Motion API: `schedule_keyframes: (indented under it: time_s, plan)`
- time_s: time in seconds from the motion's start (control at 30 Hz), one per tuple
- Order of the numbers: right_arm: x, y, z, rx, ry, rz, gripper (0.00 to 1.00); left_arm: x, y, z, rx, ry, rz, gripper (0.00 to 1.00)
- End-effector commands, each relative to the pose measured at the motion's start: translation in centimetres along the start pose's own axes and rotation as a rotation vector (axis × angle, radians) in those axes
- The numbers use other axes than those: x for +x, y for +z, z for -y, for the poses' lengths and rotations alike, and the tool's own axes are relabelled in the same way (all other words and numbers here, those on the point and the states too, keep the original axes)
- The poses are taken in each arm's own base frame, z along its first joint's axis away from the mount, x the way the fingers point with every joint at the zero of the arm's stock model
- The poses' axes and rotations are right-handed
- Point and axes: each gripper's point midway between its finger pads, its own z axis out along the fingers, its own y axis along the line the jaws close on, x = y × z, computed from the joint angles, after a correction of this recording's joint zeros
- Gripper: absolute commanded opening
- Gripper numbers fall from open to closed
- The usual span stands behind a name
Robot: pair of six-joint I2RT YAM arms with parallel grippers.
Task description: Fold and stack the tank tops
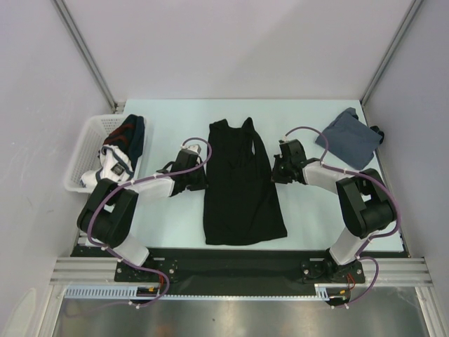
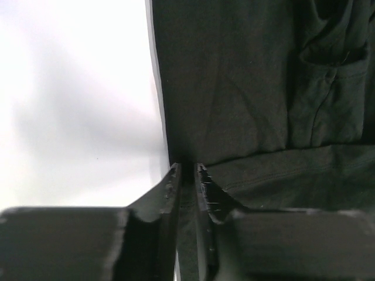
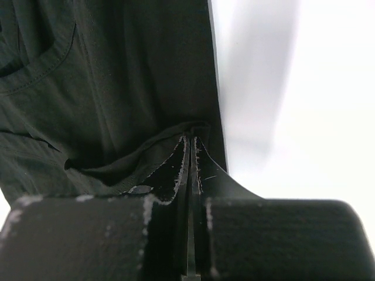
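Note:
A black tank top point(image 1: 238, 189) lies flat in the middle of the table, straps toward the back. My left gripper point(image 1: 198, 175) sits at its left edge. In the left wrist view the left gripper point(image 2: 187, 171) has its jaws almost together, with the left edge of the black tank top point(image 2: 234, 88) between them. My right gripper point(image 1: 276, 170) is at the right edge. The right wrist view shows the right gripper point(image 3: 191, 140) shut, with a raised fold of the black tank top point(image 3: 117, 88) pinched at its tips. A slate blue-grey tank top point(image 1: 347, 137) lies folded at the back right.
A white basket point(image 1: 78, 158) stands at the left edge with dark and red-and-white clothes point(image 1: 126, 137) piled in it. The pale table point(image 1: 316, 203) is walled in on three sides. A black strip runs along the near edge, by the arm bases.

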Motion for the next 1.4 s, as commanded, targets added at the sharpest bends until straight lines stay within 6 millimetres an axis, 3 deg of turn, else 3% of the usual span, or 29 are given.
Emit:
schedule_keyframes:
  time_s: [0.0, 0.1, 0.17, 0.6, 0.9, 1.37]
  plan:
    - [-0.9, -0.2, -0.8, -0.029, -0.018, 0.033, 0.00, -0.3, -0.4, 0.4, 0.012, 0.025, 0.014, 0.17]
    - [-1.2, -0.5, -0.7, -0.024, -0.019, 0.045, 0.00, -0.6, -0.7, 0.4, 0.011, 0.033, 0.022, 0.01]
    - [-1.2, -0.6, -0.7, -0.024, -0.019, 0.045, 0.00, -0.8, -0.9, 0.5, 0.008, 0.039, 0.027, 0.00]
    - [-3.8, -4.7, -1.4, -0.028, -0.025, 0.157, 0.00, -3.7, -5.2, 1.9, 0.059, 0.048, 0.172, 0.00]
    - [-4.7, -5.1, -1.0, 0.001, -0.012, 0.174, 0.00, -5.3, -6.5, 1.9, 0.041, 0.039, 0.241, 0.00]
    - [-7.3, -8.1, -1.2, 0.021, -0.007, 0.280, 0.00, -7.5, -9.0, 2.1, 0.047, 0.048, 0.374, 0.00]
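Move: The black tank top's stitched hem edge lies across its middle; its left corner is right between the left fingers, and its right corner is already pinched in the right. The shoulder straps lie about 23 cm ahead and 10 cm right of the left hand, or 21 cm ahead and 12 cm left of the right hand. The near fold lies some 20 cm back and 13 cm right of the left hand. The folded blue tank top is roughly 15 cm ahead and 25 cm right of the right hand. The black tank top's left hem corner is pinched as the left fingers finish shutting on it, while the right hand keeps its pinch. Both hands then lift the hem off the layer below, the left nearly 10 cm and the right about 7, easing midway and drawing outward 2 cm or so each, fingers tipping forward by some 10 to 15 degrees. ##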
